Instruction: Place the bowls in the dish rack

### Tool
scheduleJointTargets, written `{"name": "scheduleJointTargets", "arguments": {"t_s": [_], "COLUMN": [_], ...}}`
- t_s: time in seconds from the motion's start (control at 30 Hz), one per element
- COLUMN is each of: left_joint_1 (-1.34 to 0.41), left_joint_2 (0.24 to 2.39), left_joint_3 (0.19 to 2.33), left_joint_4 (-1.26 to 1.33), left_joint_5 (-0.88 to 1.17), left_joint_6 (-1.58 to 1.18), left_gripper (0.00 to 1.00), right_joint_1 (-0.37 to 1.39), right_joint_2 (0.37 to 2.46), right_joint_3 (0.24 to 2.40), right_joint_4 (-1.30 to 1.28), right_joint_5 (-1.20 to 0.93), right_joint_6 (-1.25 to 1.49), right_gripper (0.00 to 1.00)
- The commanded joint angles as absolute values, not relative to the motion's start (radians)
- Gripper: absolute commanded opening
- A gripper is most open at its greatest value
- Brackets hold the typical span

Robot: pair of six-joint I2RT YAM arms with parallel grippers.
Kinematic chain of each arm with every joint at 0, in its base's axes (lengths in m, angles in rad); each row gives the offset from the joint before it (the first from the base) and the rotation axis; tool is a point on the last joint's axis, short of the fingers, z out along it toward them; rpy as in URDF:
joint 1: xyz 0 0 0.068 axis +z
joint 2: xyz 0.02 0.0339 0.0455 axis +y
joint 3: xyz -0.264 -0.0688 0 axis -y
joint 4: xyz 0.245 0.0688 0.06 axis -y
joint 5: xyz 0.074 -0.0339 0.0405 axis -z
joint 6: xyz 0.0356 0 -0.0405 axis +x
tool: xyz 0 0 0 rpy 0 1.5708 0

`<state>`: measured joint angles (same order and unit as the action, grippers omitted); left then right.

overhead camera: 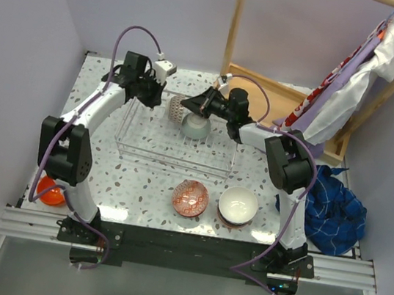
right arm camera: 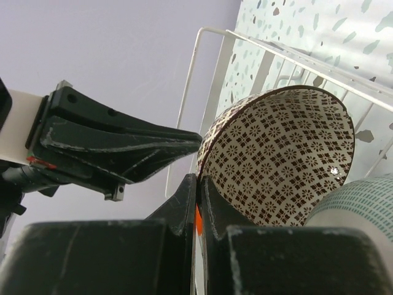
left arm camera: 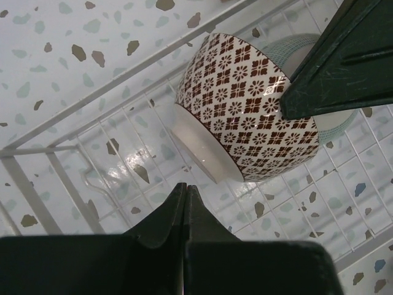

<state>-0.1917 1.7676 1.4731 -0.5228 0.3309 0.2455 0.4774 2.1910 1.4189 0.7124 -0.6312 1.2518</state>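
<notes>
The wire dish rack [overhead camera: 145, 143] stands mid-table. Inside it, a brown-patterned bowl [overhead camera: 176, 107] is tipped on its side, leaning against a pale green bowl [overhead camera: 195, 126]. My right gripper [right arm camera: 199, 178] is shut on the patterned bowl's [right arm camera: 282, 153] rim, one finger inside and one outside. The left gripper [left arm camera: 186, 186] is shut and holds nothing; it hovers over the rack floor [left arm camera: 135, 160] just beside the patterned bowl's [left arm camera: 245, 117] base. A red-patterned bowl [overhead camera: 190, 196] and a white bowl [overhead camera: 239, 204] sit upright on the table in front of the rack.
An orange bowl [overhead camera: 50, 190] lies at the table's left edge behind the left arm. A wooden tray [overhead camera: 292, 106] is at the back right. Cloths hang from a wooden frame [overhead camera: 363, 76], and a blue cloth [overhead camera: 332, 208] lies at the right.
</notes>
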Motion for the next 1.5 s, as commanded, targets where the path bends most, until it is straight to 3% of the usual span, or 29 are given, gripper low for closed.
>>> {"name": "scheduleJointTargets", "arguments": {"t_s": [0.0,0.67,0.83,0.87,1.0,1.3,1.47], "left_joint_1": [-0.215,-0.247,-0.261,-0.262,-0.27,-0.285,-0.298], "left_joint_2": [1.782,1.838,1.855,1.858,1.87,1.887,1.899], "left_joint_3": [1.473,1.447,1.45,1.45,1.451,1.451,1.454], "left_joint_4": [-0.519,-0.42,-0.394,-0.39,-0.373,-0.339,-0.319], "left_joint_5": [0.353,0.35,0.354,0.357,0.367,0.387,0.399], "left_joint_6": [0.252,0.235,0.238,0.238,0.227,0.215,0.201], "left_gripper": [0.0,0.0,0.0,0.0,0.0,0.0,0.0], "right_joint_1": [0.476,0.472,0.466,0.463,0.449,0.443,0.443], "right_joint_2": [2.181,2.126,2.099,2.085,2.043,1.931,1.873], "right_joint_3": [1.414,1.315,1.316,1.318,1.342,1.41,1.397], "right_joint_4": [0.767,0.672,0.588,0.568,0.395,0.037,-0.024], "right_joint_5": [-0.644,-0.643,-0.649,-0.65,-0.658,-0.641,-0.632], "right_joint_6": [1.224,1.115,1.043,1.01,0.896,0.597,0.491], "right_gripper": [0.0,0.0,0.09,0.18,0.32,0.39,0.42]}}
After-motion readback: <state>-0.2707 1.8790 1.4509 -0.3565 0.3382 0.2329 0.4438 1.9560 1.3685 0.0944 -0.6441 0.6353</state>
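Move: The patterned bowl, held on its side at the back of the rack by the right gripper, has its middle about 7 cm to the right of the closed left fingers, level with them fore and aft and some 5 cm lower. From the right fingers its middle lies about 3 cm left, 1 cm back and 5 cm down. From the left hand, the green bowl is roughly 14 cm right and 4 cm back, and the rack's far rail 5 cm ahead. Bring the closed left gripper about 4 cm down and as far right, easing slightly forward late, until its tips rest against the patterned bowl's foot. Ease the right gripper back while it still holds the rim, then open it to let go and draw it right, back and down, about 7 cm in all, tipping its fingers some 25 degrees downward. ##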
